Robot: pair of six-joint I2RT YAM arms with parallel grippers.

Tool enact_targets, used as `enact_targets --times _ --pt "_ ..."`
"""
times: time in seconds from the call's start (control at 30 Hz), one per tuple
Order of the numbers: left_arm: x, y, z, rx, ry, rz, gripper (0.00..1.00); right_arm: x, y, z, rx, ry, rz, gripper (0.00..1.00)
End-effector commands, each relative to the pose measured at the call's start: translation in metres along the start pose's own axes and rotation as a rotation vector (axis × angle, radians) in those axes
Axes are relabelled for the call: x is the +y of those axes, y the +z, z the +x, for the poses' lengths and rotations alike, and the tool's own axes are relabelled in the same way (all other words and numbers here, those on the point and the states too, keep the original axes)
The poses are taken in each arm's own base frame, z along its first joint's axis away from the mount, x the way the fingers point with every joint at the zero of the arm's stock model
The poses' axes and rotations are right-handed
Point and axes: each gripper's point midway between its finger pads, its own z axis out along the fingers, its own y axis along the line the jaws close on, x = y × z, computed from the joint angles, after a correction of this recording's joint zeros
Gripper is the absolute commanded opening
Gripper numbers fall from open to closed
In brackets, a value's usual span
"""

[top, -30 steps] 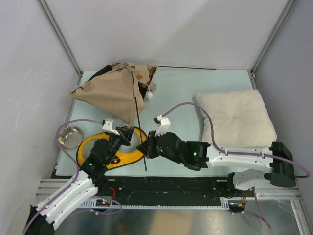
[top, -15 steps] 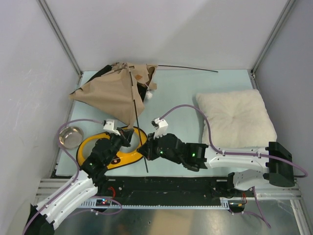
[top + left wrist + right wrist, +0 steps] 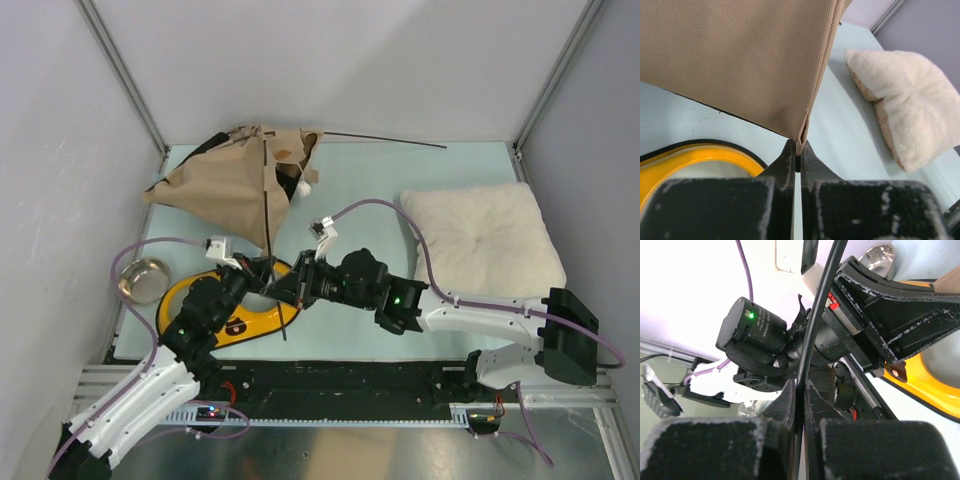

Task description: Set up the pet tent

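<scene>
The pet tent (image 3: 225, 190) lies slumped at the back left, tan fabric with a white pom-pom (image 3: 303, 188). My left gripper (image 3: 264, 277) is shut on its near corner; in the left wrist view the fabric seam (image 3: 801, 135) is pinched at my left gripper (image 3: 797, 150). A thin black pole (image 3: 267, 215) runs from the tent's top down past the yellow feeder. My right gripper (image 3: 298, 283) is shut on that pole, right beside the left gripper. In the right wrist view the pole (image 3: 816, 315) passes between the tips of my right gripper (image 3: 799, 390).
A cream pillow (image 3: 480, 240) lies at the right. The yellow feeder (image 3: 195, 300) sits under the left arm, with a steel bowl (image 3: 143, 280) to its left. Another black pole (image 3: 390, 139) sticks out along the back wall. Grey walls close both sides.
My right gripper has moved left and back with the pole, up to the left gripper. The pole's lower end swung left and its top now reaches the tent's peak.
</scene>
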Motion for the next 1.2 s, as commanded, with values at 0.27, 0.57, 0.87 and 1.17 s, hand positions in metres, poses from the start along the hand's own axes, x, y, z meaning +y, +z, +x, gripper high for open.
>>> enact_targets --times 0.27,0.57,0.87,1.17 --pt "-0.046 -0.028 0.023 0.219 -0.156 0.177 0.00 0.012 0.017 -0.108 -0.271 0.006 -0.139 0.00" --pt "-0.060 -0.026 0.018 0.260 -0.175 0.212 0.00 0.003 0.020 -0.138 -0.325 0.027 -0.151 0.00" --pt "-0.066 -0.031 0.026 0.302 -0.189 0.241 0.00 -0.010 0.028 -0.178 -0.364 -0.013 -0.168 0.00" --pt "-0.071 -0.031 0.031 0.341 -0.264 0.237 0.00 -0.024 0.045 -0.206 -0.405 -0.077 -0.135 0.00"
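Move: Ahead of the right hand, which already grips the black pole, the tan sleeve mouth lies about 18 cm forward, 2 cm left and some 4 cm higher. The tent's fabric corner, pinched in the left hand, hangs roughly 5 cm ahead of the right hand, 1 cm left and 10 cm lower. From the left hand the sleeve mouth is about 13 cm forward, 1 cm left and 14 cm up; the yellow tray lies 13 cm left, 9 cm back and 15 cm down. Driving the pole forward towards the sleeve and the raised part of the tent, the right hand keeps its shut grip and travels about 12 cm, passing above the left hand and climbing slightly near the end. The left hand keeps pinching the fabric corner, rising some 2.5 cm and easing a little to the right while it rolls and tips by about 10 degrees. ##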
